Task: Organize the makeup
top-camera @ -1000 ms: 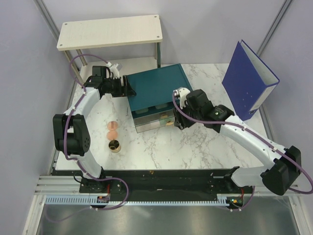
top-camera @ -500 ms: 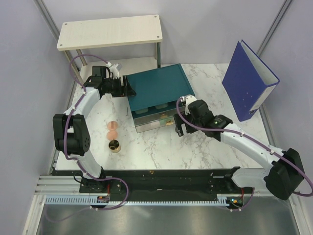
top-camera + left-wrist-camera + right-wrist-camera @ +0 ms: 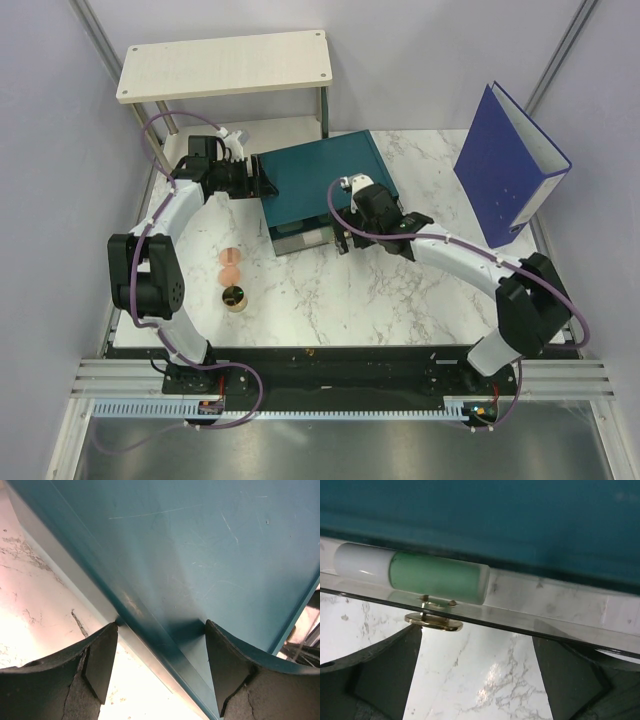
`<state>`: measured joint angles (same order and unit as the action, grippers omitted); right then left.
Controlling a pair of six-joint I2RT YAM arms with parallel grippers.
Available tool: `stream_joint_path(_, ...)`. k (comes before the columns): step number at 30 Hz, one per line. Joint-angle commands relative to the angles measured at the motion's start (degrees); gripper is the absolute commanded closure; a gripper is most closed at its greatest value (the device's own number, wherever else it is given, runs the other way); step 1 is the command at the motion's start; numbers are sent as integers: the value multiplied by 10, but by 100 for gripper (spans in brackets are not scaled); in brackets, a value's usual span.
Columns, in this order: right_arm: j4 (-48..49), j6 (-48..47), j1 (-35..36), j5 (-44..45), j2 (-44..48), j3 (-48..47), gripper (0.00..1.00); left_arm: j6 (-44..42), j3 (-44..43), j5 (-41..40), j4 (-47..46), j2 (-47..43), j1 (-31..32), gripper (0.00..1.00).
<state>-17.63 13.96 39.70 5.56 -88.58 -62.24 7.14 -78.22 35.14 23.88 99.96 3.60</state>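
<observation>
Two peach-pink discs (image 3: 230, 265) and a gold-rimmed dark pot (image 3: 235, 297) lie on the marble left of the teal drawer box (image 3: 325, 180). The mint-green tube (image 3: 437, 577) with a white cap lies inside the box's clear drawer (image 3: 545, 630), behind its gold handle (image 3: 434, 621). My right gripper (image 3: 342, 238) (image 3: 477, 677) is open and empty right at the drawer front, with the handle by its left finger. My left gripper (image 3: 262, 182) (image 3: 160, 650) is open, its fingers astride the box's left edge. The tan stick is out of view.
A blue ring binder (image 3: 510, 165) stands at the right. A light wooden shelf (image 3: 225, 65) stands at the back left, behind the box. The marble table (image 3: 330, 300) runs forward to the arm bases.
My right gripper has moved left and back toward the box. The clear drawer has slid further in. The left arm has stayed put.
</observation>
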Motion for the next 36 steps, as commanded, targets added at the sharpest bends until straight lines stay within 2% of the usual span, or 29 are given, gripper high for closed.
stream_joint_path(1,79,-33,-2,23,-54,-98,2,-48,32,-15,74,16,11,23)
stream_joint_path(5,80,-45,-6,32,-118,-156,2,-48,35,-14,75,12,11,23)
stream_joint_path(9,65,-42,-7,13,-123,-183,2,-52,37,-17,78,8,11,23)
stream_joint_path(18,48,-15,-6,-8,16,-33,2,-55,37,-27,80,7,11,23)
stream_joint_path(21,62,24,-14,-4,66,33,2,-57,34,-24,81,10,11,23)
stream_joint_path(25,133,145,-68,-44,125,119,2,-58,27,-17,85,19,11,22)
stream_joint_path(26,151,200,-94,-54,144,138,2,-57,26,-15,86,22,10,22)
stream_joint_path(28,223,250,-113,-104,156,192,2,-55,25,-9,86,24,11,22)
stream_joint_path(32,348,422,-157,-171,140,272,2,-55,24,-8,86,31,11,22)
stream_joint_path(36,523,553,-161,-198,98,352,2,-55,20,-4,85,34,11,22)
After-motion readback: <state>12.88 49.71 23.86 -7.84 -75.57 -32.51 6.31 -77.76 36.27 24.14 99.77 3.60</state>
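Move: The open drawer's knob, at the middle of its front, is right by the right hand: level with it fore and aft, about 3 cm left and 2 cm below. The green bottle lies in the drawer, some 3 cm ahead, 4 cm left and 4 cm lower; the cabinet lid's middle is roughly 13 cm ahead and 3 cm left, near hand height. From the left hand the knob is some 13 cm back, 13 cm right and 6 cm down. Forward and somewhat left, the right hand keeps pushing the drawer front in with its wide-open fingers, about 5 cm, and pauses there. It then backs off and up, comes free, and swings some 8 cm right and down past the front, rolling its left side up and turning clockwise, roughly 45 degrees in all. The left hand stays put, straddling the lid's left edge. ##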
